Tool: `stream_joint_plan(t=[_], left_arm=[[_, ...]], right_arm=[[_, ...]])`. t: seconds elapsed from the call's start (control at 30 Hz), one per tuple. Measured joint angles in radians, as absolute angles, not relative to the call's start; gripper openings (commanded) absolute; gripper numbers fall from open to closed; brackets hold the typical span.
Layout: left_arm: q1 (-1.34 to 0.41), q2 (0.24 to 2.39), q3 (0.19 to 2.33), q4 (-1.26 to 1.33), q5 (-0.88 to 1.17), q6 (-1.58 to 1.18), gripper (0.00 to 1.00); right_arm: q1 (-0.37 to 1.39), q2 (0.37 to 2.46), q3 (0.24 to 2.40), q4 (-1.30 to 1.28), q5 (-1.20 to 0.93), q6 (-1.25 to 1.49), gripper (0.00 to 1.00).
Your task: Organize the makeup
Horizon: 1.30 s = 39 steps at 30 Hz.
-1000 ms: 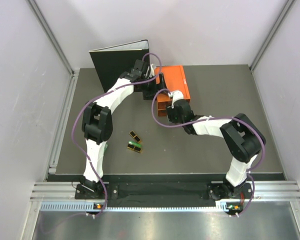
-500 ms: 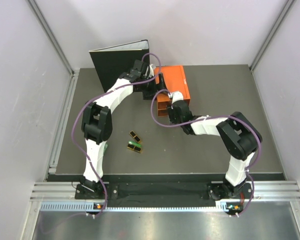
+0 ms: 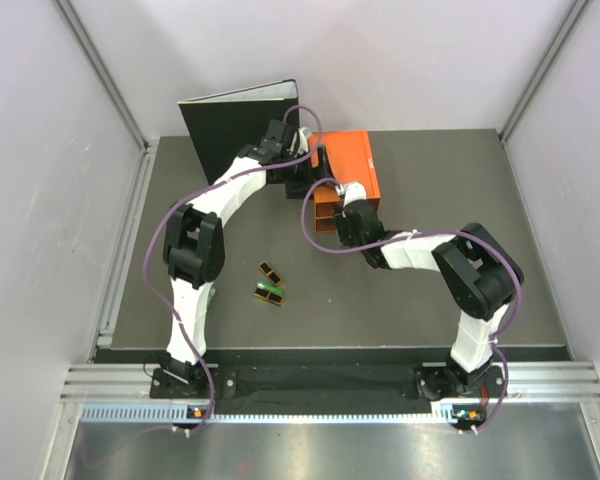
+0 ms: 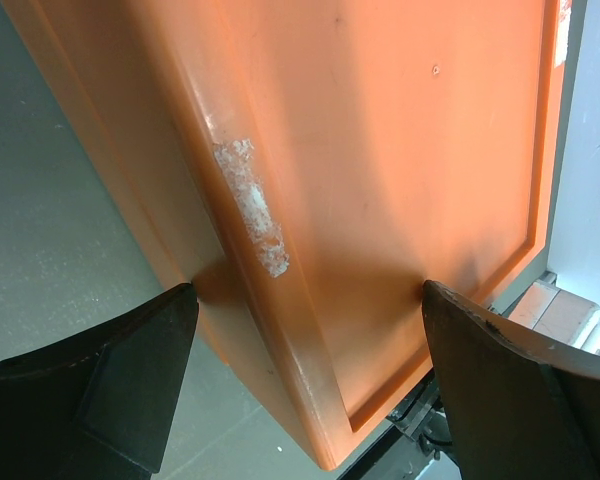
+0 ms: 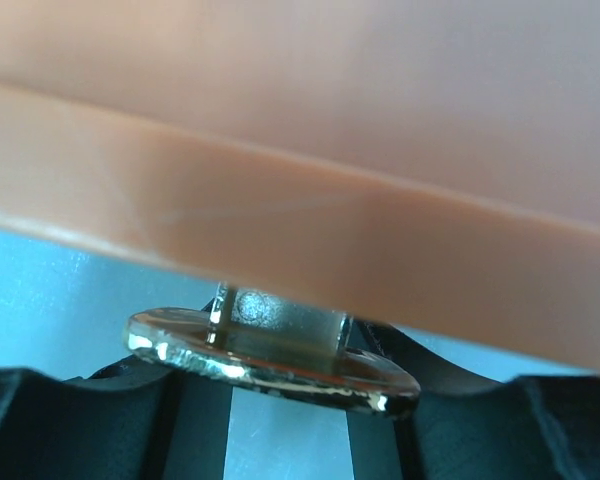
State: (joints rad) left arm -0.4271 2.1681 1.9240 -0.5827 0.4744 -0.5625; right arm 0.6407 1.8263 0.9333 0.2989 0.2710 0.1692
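A few pieces of the makeup lie loose on the dark table: a small black case with gold [image 3: 271, 271] and another just below it, with a green tube beside it. Both grippers are far from them, at the orange drawer box [image 3: 350, 160]. My left gripper [image 3: 305, 160] stands open and straddles a corner of the box [image 4: 380, 150], one finger at its side wall and one over its top [image 4: 307, 292]. My right gripper [image 3: 335, 205] is at the box's front, shut on the stem of a shiny drawer knob [image 5: 270, 355] below the orange drawer front [image 5: 300, 230].
A black ring binder [image 3: 235, 130] stands upright behind the left arm at the back of the table. Grey walls close in both sides. The arms' purple cables loop over the table's left and middle.
My right arm has edged closer to the box front and its fingers have narrowed around the knob. The left arm and the two cases have not moved.
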Motion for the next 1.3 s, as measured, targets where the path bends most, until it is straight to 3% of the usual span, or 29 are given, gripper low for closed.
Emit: stream_joint_plan(t=[1.3], left_arm=[[-0.402, 2.232, 2.001, -0.604, 0.508, -0.650, 0.96]], right_arm=[[0.654, 1.690, 0.888, 0.053, 0.041, 0.097, 0.02]])
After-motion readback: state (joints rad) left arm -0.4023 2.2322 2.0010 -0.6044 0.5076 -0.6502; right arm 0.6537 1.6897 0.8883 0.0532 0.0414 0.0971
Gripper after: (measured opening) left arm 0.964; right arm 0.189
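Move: The right fingers already hold the lower drawer's knob, about 1 cm ahead and at fingertip height; the upper drawer's knob sits about 5 cm above it, and the orange box's middle some 10 cm ahead and 3 cm up. The palettes lie roughly 17 cm left, 10 cm back and 4 cm below. From the left hand, the box's middle is about 4 cm ahead, 5 cm right and 6 cm down, the lower knob 8 cm back, 4 cm right, 10 cm down. Draw the right gripper back towards the base by about 6 cm, pulling the lower drawer out by its knob; let the fingers close further, tip downwards and turn counter-clockwise, each some 10 to 15 degrees. Keep the wide-open left gripper braced across the box's upper left edge, letting it ease forward just over 1 cm. ##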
